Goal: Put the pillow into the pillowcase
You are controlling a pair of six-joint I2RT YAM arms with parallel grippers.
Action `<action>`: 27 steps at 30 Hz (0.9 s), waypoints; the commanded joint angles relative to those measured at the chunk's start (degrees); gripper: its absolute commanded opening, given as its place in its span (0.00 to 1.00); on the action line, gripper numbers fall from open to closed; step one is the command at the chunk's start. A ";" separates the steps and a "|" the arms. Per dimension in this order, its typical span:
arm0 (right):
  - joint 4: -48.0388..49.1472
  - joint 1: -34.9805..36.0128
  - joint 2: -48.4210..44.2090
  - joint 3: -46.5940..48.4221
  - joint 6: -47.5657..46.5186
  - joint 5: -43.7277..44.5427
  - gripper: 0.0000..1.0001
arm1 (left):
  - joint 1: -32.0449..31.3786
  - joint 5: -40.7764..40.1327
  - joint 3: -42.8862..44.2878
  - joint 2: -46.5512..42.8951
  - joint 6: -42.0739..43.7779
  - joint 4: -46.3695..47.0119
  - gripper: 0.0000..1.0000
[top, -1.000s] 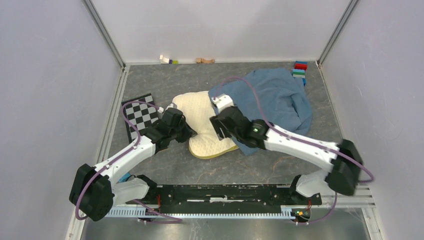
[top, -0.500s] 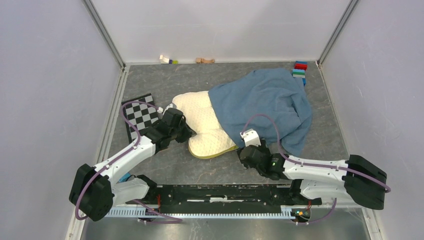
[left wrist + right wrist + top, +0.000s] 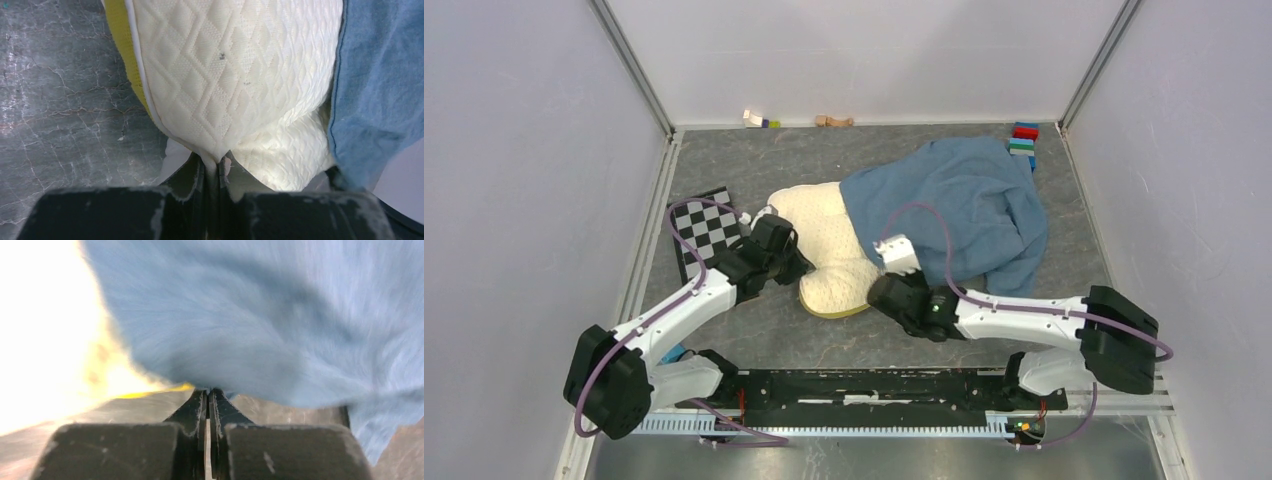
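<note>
The cream-white pillow (image 3: 824, 240) lies mid-table, its right part inside the dusty-blue pillowcase (image 3: 954, 200). Its yellow band (image 3: 120, 55) shows in the left wrist view. My left gripper (image 3: 796, 262) (image 3: 218, 162) is shut on the pillow's left edge, pinching a fold of the quilted cover (image 3: 225, 75). My right gripper (image 3: 882, 290) (image 3: 209, 390) is shut at the pillowcase's near hem, where the blue cloth (image 3: 260, 315) comes down to the tips, beside the pillow's near corner (image 3: 45, 340). The right wrist view is blurred.
A checkerboard card (image 3: 702, 228) lies left of the pillow, under the left arm's cable. Coloured blocks (image 3: 1022, 140) are stacked at the back right corner. Small pieces (image 3: 759, 120) and a wooden bit (image 3: 834, 121) lie along the back wall. Grey walls close in both sides.
The right arm left the pillow's top, swung toward the front edge, then came back to the pillowcase's near hem and closed its jaws. The left arm held still.
</note>
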 commanded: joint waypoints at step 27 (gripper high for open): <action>-8.36 -19.50 29.86 59.67 -23.30 -26.31 0.00 | -15.45 -3.12 34.28 -6.51 16.43 -24.67 1.00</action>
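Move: The right hand has the near edge of the pillowcase pinched; the middle of the pillow's bare part lies about 14 cm to its left, 6 cm ahead and slightly lower, while the bulk of the pillowcase lies some 11 cm ahead and 9 cm to the right. The left hand still grips the pillow's left edge, with the bare part's middle about 4 cm ahead, 5 cm right and a little below; the checkerboard lies some 17 cm to its left and 3 cm ahead. Right hand lifts the pinched pillowcase some 27 cm, swinging left, then forward-down; left hand rises, releasing the pillow. ##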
